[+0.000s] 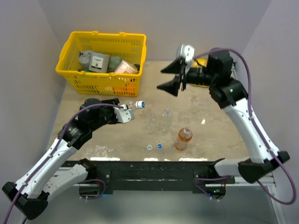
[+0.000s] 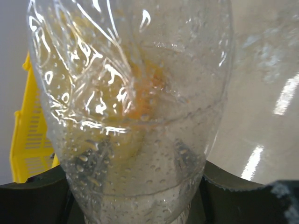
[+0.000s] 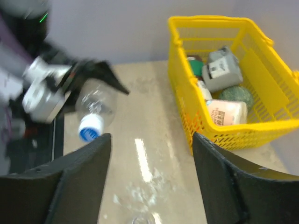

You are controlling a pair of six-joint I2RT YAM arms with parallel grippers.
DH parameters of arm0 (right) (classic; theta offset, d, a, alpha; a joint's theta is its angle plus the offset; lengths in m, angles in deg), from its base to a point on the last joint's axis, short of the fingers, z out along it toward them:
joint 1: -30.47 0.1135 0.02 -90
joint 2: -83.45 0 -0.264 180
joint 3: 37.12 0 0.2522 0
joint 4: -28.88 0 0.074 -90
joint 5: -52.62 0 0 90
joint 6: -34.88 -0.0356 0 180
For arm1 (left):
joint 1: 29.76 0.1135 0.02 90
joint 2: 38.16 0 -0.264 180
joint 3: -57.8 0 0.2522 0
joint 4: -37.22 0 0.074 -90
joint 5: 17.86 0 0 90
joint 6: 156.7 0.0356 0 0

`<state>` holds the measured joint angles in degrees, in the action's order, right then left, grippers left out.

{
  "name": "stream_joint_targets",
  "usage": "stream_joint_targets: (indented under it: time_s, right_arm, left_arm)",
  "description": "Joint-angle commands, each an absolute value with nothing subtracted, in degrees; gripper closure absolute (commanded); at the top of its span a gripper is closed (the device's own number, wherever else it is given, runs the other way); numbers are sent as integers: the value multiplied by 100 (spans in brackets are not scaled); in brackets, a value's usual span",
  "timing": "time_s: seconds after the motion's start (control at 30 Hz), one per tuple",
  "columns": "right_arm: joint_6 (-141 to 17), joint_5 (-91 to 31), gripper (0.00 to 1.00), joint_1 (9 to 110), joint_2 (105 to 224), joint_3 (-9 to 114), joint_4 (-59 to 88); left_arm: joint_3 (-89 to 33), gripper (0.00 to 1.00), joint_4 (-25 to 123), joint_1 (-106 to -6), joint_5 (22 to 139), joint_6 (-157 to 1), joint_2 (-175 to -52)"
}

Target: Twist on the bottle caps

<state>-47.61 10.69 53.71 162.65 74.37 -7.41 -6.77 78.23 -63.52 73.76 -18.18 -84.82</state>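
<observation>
My left gripper [image 1: 126, 111] is shut on a clear bottle [image 1: 130, 103] that lies sideways above the table with a blue cap [image 1: 140, 104] on its mouth. That bottle [image 2: 131, 107] fills the left wrist view, between the left gripper's [image 2: 135, 196] fingers [image 2: 37, 189]. High at the back right, my right gripper [image 1: 167, 77] hangs open and holds nothing. In its view the right gripper [image 3: 152, 140] looks at the capped bottle [image 3: 96, 109] and its blue cap [image 3: 89, 128]. A second clear bottle [image 1: 166, 116] stands uncapped mid-table. An orange bottle [image 1: 183, 138] stands uncapped near the front. A whitish cap [image 1: 149, 147] and a blue cap [image 1: 160, 146] lie by the front edge.
A yellow basket [image 1: 100, 77] full of packets and boxes stands at the back left, and the right wrist view has this basket [image 3: 187, 112] on its right side. A yellow object [image 1: 202, 74] sits behind the right arm at the back. Walls close in both sides.
</observation>
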Motion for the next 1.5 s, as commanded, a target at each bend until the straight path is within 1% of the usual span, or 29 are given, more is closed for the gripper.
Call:
stream_joint_targets:
  time_s: [0.0, 0.1, 0.2, 0.3, 0.53, 0.77, 1.0, 1.2, 1.23, 1.3, 1.33, 1.4, 1.43, 1.47]
  right_arm:
    - [-861, 666, 32, 6033, 15386, 6682, -2134]
    - [110, 314, 34, 6438, 14964, 6252, -2400]
    - [542, 59, 34, 6798, 14752, 6022, -2330]
    - [807, -64, 34, 7106, 14813, 6083, -2382]
    - [1142, -213, 36, 7652, 14981, 6294, -2408]
    - [1080, -213, 41, 7960, 15191, 6479, -2277]
    - [1019, -257, 47, 8039, 15288, 6479, -2118]
    - [1045, -240, 57, 8074, 15394, 6523, -2127]
    - [1045, -231, 60, 8074, 15420, 6540, -2136]
    - [1036, -240, 64, 8092, 15438, 6549, -2145]
    - [1019, -240, 69, 8109, 15438, 6558, -2153]
    - [896, -266, 73, 8118, 15508, 6628, -2197]
    - [800, -292, 83, 8127, 15552, 6672, -2189]
    - [312, -336, 90, 8127, 15639, 6707, -2128]
  left_arm:
    - [-1370, 100, 8570, -6298, 8927, -2468, -8650]
    - [-1686, 100, 9008, -6272, 9234, -2486, -8878]
    - [-1889, 100, 9168, -6254, 9481, -2530, -9037]
    - [-1942, 100, 9089, -6254, 9499, -2504, -9063]
    - [-2170, 100, 9133, -6245, 9437, -2389, -9186]
    - [-2162, 100, 9133, -6254, 9428, -2249, -9178]
    - [-2056, 100, 9036, -6245, 9393, -2205, -9108]
    - [-2021, 100, 8975, -6254, 9341, -2143, -9099]
    - [-2012, 100, 8966, -6245, 9332, -2135, -9099]
    - [-1986, 100, 8931, -6245, 9323, -2134, -9090]
    - [-1986, 100, 8922, -6245, 9314, -2126, -9090]
    - [-1968, 100, 8869, -6254, 9236, -2099, -9090]
    - [-1960, 100, 8834, -6254, 9200, -2091, -9081]
    - [-1942, 100, 8790, -6245, 9148, -2038, -9072]
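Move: The blue-and-white cap already sits on the held bottle's mouth, about 8 cm back, 9 cm to the left and 10 cm below the open right hand. From the left hand, which grips the bottle, the cap lies some 5 cm back, 11 cm right and 7 cm up. Far below the right hand, on the table, a clear bottle stands about 5 cm back and 2 cm right, the loose white cap 14 cm back and 5 cm left, the orange bottle 14 cm back and 12 cm right. The right hand swings back about 11 cm while sinking 7, then slides some 6 cm left onto the cap, rolling roughly 45 degrees about its pointing direction (forward side up) with the tips dipping slightly, and its fingers close from wide open to pinch the cap's rim. Keeping its grip on the bottle, the left hand first draws back and right, swinging about 15 degrees clockwise and tipping down, and then holds the bottle steady for the new grip. ##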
